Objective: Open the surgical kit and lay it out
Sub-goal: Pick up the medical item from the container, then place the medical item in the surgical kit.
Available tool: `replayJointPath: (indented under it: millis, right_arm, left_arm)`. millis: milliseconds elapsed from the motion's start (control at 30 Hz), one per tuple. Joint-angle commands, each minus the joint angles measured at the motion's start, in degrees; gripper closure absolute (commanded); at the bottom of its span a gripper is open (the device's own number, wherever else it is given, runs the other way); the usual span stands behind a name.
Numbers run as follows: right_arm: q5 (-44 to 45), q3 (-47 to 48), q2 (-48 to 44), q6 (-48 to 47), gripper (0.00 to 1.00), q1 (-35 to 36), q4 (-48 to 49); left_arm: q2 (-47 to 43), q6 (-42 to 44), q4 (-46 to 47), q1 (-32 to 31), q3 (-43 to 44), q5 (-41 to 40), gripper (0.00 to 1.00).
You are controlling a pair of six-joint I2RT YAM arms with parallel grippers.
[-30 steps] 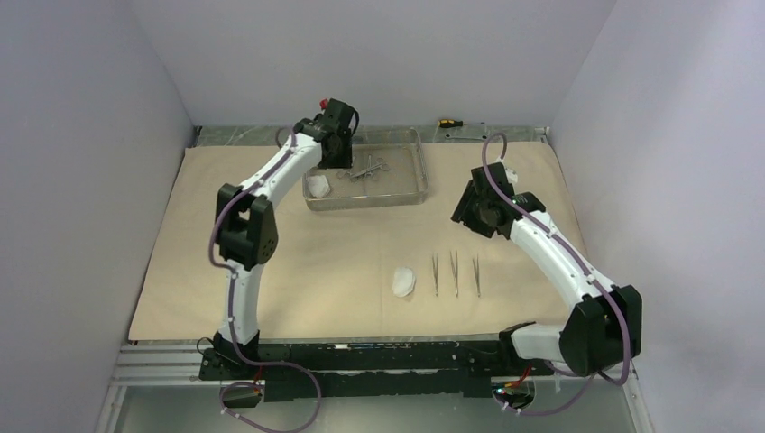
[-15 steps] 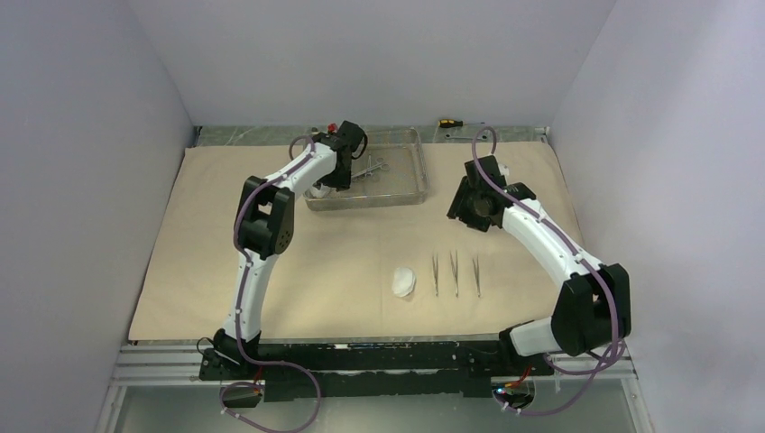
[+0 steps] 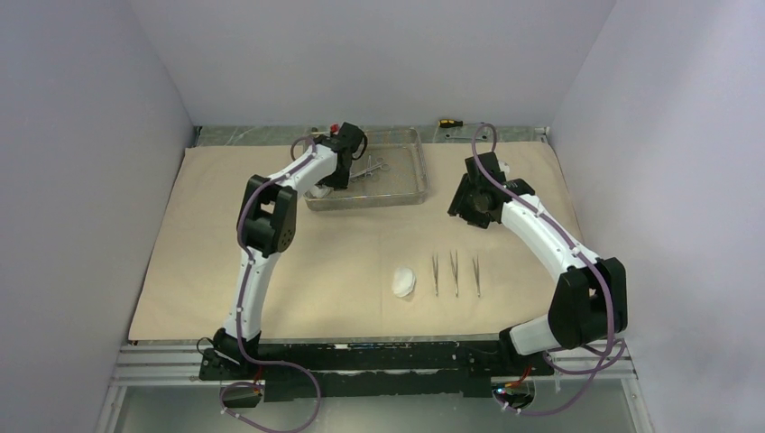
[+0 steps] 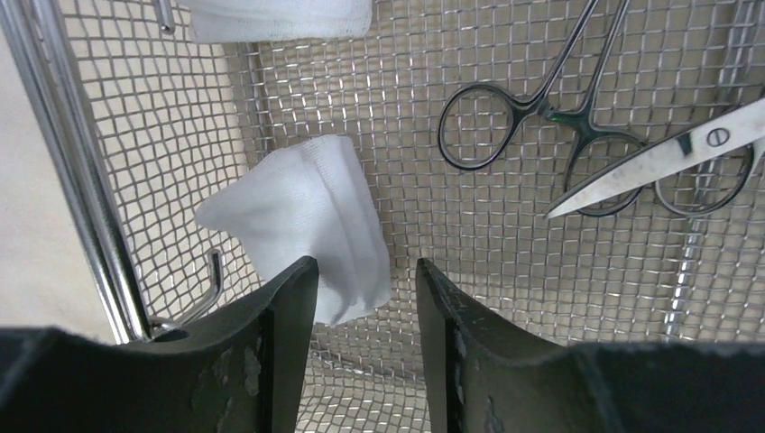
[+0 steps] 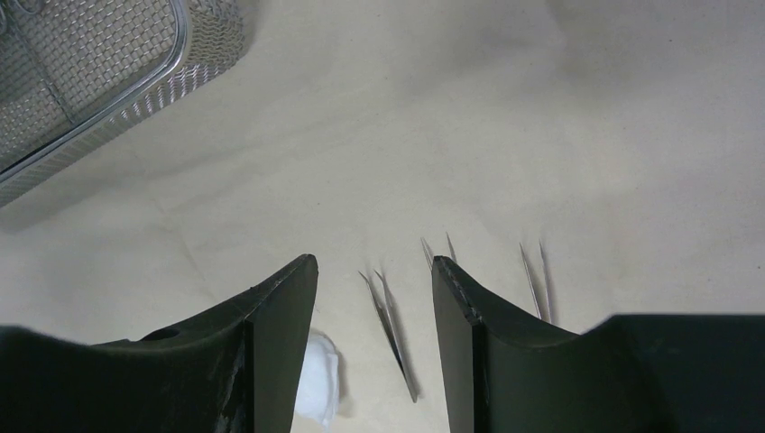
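Note:
The beige wrap cloth (image 3: 225, 253) lies spread flat. At its back stands the wire-mesh tray (image 3: 422, 171). My left gripper (image 4: 365, 264) is open and low in the tray's left end. The near corner of a white gauze pad (image 4: 302, 225) lies between its fingertips, which are not closed on it. A second gauze pad (image 4: 280, 16) lies beyond it. Ring-handled clamps (image 4: 541, 108) lie to the right on the mesh. My right gripper (image 5: 374, 262) hangs open and holds nothing above the cloth, right of the tray. Three tweezers (image 3: 455, 273) and one gauze pad (image 3: 404, 281) lie on the cloth in front.
A yellow-handled screwdriver (image 3: 448, 122) lies behind the cloth at the back right. A wire handle (image 4: 203, 289) sticks up inside the tray by my left finger (image 4: 289, 307). The tray's corner (image 5: 90, 72) shows ahead of the right gripper. Grey walls close in three sides.
My left arm has stretched out and lowered its gripper into the tray's left end over the gauze pad, its jaws slightly narrower. The right gripper has shifted slightly back and left.

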Motion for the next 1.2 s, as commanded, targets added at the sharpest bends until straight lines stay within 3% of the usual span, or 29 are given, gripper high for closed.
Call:
replayJointPath:
  millis: [0,67,200,367,667,800,1000,1167]
  right_arm:
    - [0.3,2.5,-0.1,-0.1,0.46,-0.3,0.9]
    - [0.7,2.6,-0.4,0.2,0.46,-0.3,1.0]
    - [1.1,2.5,-0.9,0.5,0.46,-0.3,1.5]
    - [0.7,2.8,-0.5,0.9,0.47,-0.3,1.5]
    - [1.2,2.3,-1.8,1.3,0.48,-0.3,1.8]
    - [0.7,1.5,-2.8,1.7,0.48,-0.4,2.1]
    - [-1.1,-0.5,-4.4,2.6,0.48,-0.4,2.1]
    - [-2.1,-3.4,-6.7,3.1,0.48,-0.4,2.2]
  left_arm:
    - [-0.5,-1.8,-0.1,0.7,0.1,0.7,0.54]
    - [-1.2,-2.0,0.4,0.8,-1.1,1.6,0.6]
    - [-2.9,-0.9,0.7,0.8,-1.5,1.7,0.83]
    - [-6.3,2.9,1.8,0.8,0.0,0.9,1.0]
    - [-14.7,7.8,1.3,0.7,3.3,8.7,1.0]
    - [-21.9,11.5,2.8,-0.7,-0.7,14.9,1.0]
    - [-33.6,20.7,5.8,-9.7,-15.0,14.9,1.0]
    - [-38.7,17.8,3.3,-19.8,-23.9,11.8,1.0]
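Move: The left hand hangs open in the container, with the medical item, a folded white gauze, at its fingertips; its middle lies about 1 cm ahead, 1 cm left and 1 cm down. A second gauze lies some 7 cm ahead and 1 cm left, the scissors roughly 4 cm ahead and 9 cm right, and the gauze already laid on the cloth some 24 cm back and 16 cm right. From the right hand, the medical item is about 17 cm ahead, 32 cm left and 10 cm lower. Sinking only a touch, the left hand shuts its fingers on the near right corner of the gauze and then lifts steeply out of the container, about 19 cm up. Once well up, it swings back some 11 cm and right about 9 cm, over the container towards the gauze already laid out, still travelling at the end, keeping its pinch while the wrist turns roughly 35 degrees clockwise. ##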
